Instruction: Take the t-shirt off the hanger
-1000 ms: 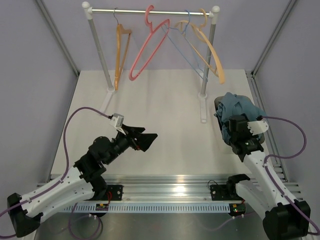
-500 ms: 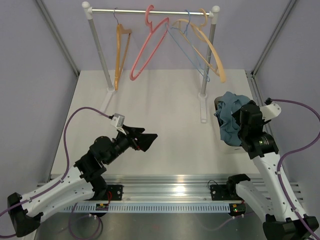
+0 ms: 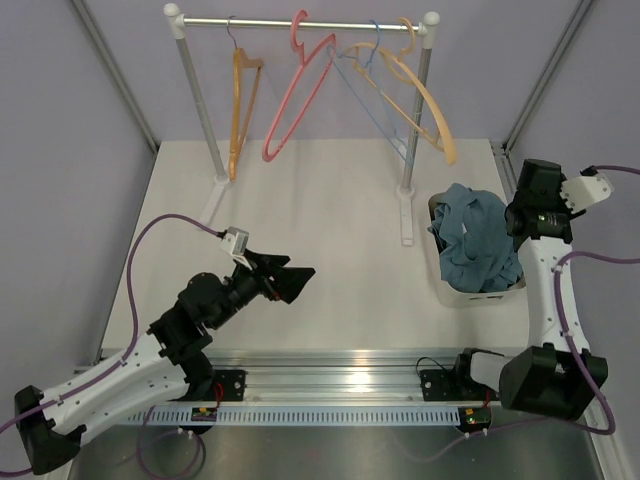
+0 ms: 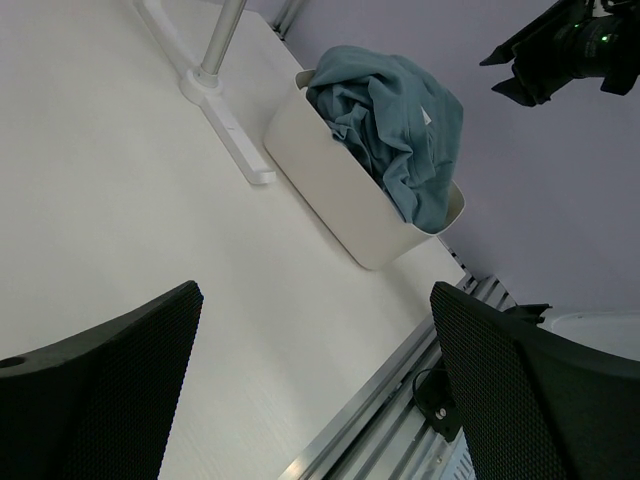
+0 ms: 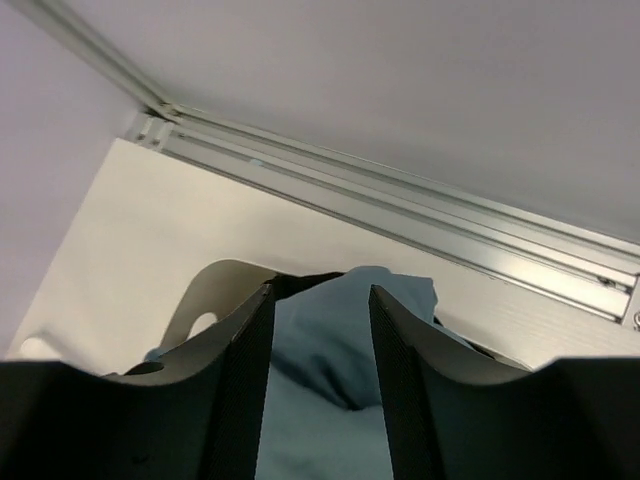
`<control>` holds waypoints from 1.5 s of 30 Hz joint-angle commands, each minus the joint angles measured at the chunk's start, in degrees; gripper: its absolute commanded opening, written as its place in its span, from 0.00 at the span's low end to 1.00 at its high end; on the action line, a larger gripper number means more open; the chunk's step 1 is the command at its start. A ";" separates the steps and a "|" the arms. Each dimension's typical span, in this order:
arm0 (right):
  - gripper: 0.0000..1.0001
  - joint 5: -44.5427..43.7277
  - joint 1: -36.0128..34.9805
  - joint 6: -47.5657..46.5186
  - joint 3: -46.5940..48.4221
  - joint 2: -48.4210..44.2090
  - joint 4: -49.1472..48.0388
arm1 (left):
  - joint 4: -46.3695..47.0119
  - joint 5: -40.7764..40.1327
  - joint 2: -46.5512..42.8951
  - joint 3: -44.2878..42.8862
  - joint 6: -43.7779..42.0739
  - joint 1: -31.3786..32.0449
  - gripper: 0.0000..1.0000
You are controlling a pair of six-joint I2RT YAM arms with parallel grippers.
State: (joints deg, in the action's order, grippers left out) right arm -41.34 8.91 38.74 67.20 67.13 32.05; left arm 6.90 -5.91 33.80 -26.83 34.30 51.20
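Observation:
The teal-blue t-shirt (image 3: 478, 243) lies crumpled in a white bin (image 3: 441, 272) at the right of the table, off any hanger. It also shows in the left wrist view (image 4: 395, 115) and in the right wrist view (image 5: 325, 400). The orange-tan hanger (image 3: 238, 110) with a grey metal hook hangs bare at the left of the rail. My right gripper (image 3: 522, 212) is open and empty, raised above the bin's far right side; between its fingers (image 5: 320, 300) I see the t-shirt below. My left gripper (image 3: 293, 281) is open and empty over the table's near left (image 4: 315, 330).
A clothes rail (image 3: 300, 20) on two white posts stands at the back, with a pink hanger (image 3: 293, 100), a thin blue wire hanger (image 3: 380, 105) and a paler tan hanger (image 3: 425, 105). The rail's right foot (image 3: 406, 215) lies beside the bin. A metal frame rail (image 3: 340, 365) runs along the near edge.
My right arm has lifted away from the t-shirt and swung up and back to the right. The t-shirt stays in the bin. The left arm has not moved.

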 commanded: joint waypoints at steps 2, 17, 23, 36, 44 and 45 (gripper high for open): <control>0.51 6.62 3.04 7.65 -0.13 4.40 3.72 | 0.23 -0.24 -0.67 -1.55 -1.17 0.30 0.99; 0.48 26.28 5.07 8.98 -17.95 4.42 -15.87 | 2.06 -1.56 -0.67 -1.03 -0.82 0.30 0.99; 0.48 26.76 5.07 7.40 -20.70 4.58 -18.51 | 3.12 -1.91 1.00 -0.33 -0.21 0.30 0.99; 0.55 26.49 5.07 9.61 -18.86 16.81 -16.15 | 0.67 -3.40 -0.49 -1.38 -1.61 0.30 0.99; 0.73 25.52 5.07 -4.78 -9.73 2.50 -8.59 | -0.57 -3.93 -2.16 -1.03 -1.70 0.30 0.99; 0.74 27.00 5.07 -6.47 -7.20 1.78 -7.80 | -0.39 -3.84 -2.16 -0.77 -1.70 0.30 0.99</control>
State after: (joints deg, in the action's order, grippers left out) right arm -16.67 14.48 40.38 53.39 74.30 19.77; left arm 5.45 -7.79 32.62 -26.85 33.26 51.29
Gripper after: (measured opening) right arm 0.732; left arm 0.987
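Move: The blue t-shirt already lies heaped in the white basket; from the empty right hand its middle is about 9 cm to the left, 4 cm back and roughly 17 cm below. The basket sits around and beneath the shirt, its middle some 20 cm below that hand, and the rack's right foot lies about 23 cm left and 6 cm ahead, at table level. From the waiting left hand the shirt is about 38 cm to the right, 11 cm ahead and 15 cm lower. From high above the basket's right side the right hand drops about 13 cm towards the shirt, shifts some 3 cm left, then dips on down and a little forward until it is about 19 cm lower than at the outset, over the far right part of the basket. It then lifts back by 5 to 6 cm and stays low beside the heap, the fingers tipping about 20 degrees further down and spreading from half to roughly three quarters open, holding nothing. ##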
